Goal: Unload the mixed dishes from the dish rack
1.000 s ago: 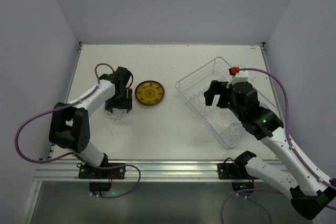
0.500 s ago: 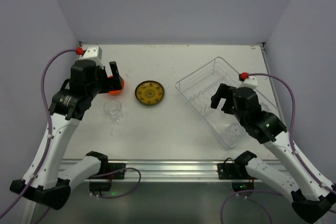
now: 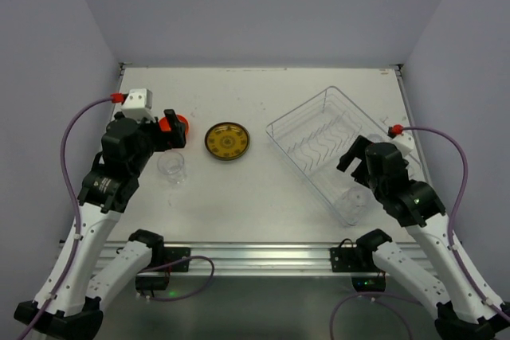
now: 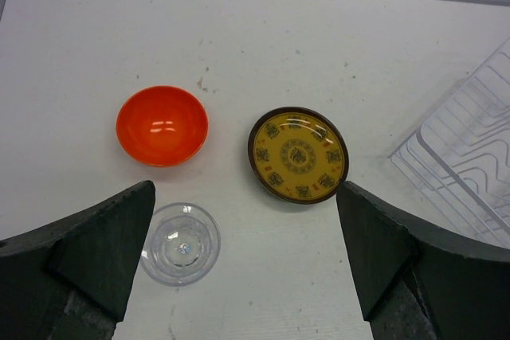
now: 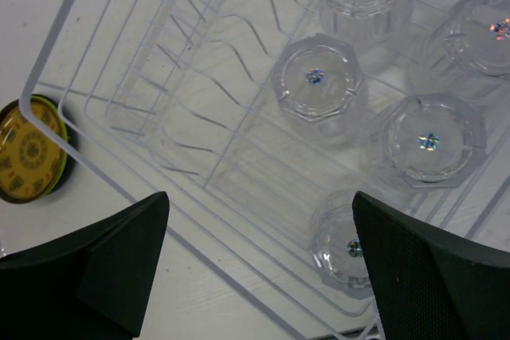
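The dish rack (image 3: 280, 128) lies at an angle on the right of the table. In the right wrist view several clear cups (image 5: 319, 85) stand in the rack (image 5: 207, 157) beside its wire plate holder (image 5: 171, 77). My right gripper (image 5: 261, 220) hangs open above the rack's near end (image 3: 355, 157), holding nothing. On the left of the table are an orange bowl (image 4: 162, 125), an olive-yellow patterned plate (image 4: 298, 154) and one clear cup (image 4: 181, 244). High above them, my left gripper (image 4: 245, 220) is open and empty. From the top view it partly hides the bowl (image 3: 177, 123).
The plate (image 3: 227, 141) and the lone cup (image 3: 171, 167) sit about a hand's width apart on the white table (image 3: 255, 197). Purple-grey walls close in the table at the back and both sides. Cables loop off both arms.
My left gripper opened off the cup on the table, and its arm rose and drew back. The right gripper slid from the rack's middle toward its near right end.
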Controlling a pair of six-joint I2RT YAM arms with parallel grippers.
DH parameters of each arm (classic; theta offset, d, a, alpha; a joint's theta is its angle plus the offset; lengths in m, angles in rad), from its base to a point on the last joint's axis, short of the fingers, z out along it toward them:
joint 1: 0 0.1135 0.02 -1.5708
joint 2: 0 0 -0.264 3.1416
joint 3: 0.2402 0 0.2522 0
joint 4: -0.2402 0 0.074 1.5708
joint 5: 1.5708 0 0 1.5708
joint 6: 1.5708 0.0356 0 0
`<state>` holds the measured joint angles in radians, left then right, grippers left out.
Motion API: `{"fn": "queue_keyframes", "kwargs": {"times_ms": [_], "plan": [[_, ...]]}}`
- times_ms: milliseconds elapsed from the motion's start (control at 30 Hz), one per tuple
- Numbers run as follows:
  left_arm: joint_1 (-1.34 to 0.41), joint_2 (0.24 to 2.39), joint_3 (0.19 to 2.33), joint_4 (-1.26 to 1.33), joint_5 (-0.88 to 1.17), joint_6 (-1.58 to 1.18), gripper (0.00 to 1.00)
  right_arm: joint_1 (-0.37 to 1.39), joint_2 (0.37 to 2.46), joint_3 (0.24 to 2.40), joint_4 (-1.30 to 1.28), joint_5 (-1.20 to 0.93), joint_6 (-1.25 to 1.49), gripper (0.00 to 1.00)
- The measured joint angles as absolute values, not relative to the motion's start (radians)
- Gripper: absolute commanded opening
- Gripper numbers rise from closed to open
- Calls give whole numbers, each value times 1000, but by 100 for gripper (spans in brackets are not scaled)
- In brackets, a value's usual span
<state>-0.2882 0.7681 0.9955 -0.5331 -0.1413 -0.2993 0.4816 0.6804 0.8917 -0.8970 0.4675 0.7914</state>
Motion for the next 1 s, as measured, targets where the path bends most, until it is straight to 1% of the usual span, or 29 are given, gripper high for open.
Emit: {"fn": "queue_keyframes", "kwargs": {"times_ms": [100,167,433,667,900,1000], "plan": [[-288,768,978,-516,-152,-291,100,369,701,892,-915,435,778,99],[-288,773,978,-507,-168,-286,100,330,701,892,-931,436,778,99],[-288,773,965,-483,-215,-269,100,324,676,888,-979,454,805,99],[-288,792,957,-486,-218,-268,100,324,743,836,-997,429,900,99],[-288,809,955,-487,-216,-269,100,324,619,730,-1037,401,1024,99],[-289,834,955,-488,-216,-269,100,324,632,735,-1075,415,1071,99]]}}
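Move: The clear glass at the near corner of the dish rack lies about 7 cm back, 4 cm to the right and 14 cm below the right hand. At the same height, a second glass stands roughly level fore-and-aft and 12 cm to the right, and a third about 8 cm ahead and 5 cm right. From the left hand, the near-corner glass is some 57 cm right, 13 cm back and 23 cm below. Towards the clear glass in the rack's near corner, the right hand first shifts about 3.5 cm right, then sinks and draws back, ending some 7 cm lower and 4 cm nearer the base. Fingers stay wide open as the wrist turns nearly 20 degrees clockwise and tips further down. The empty, open left hand eases slightly down and forward over the table. ##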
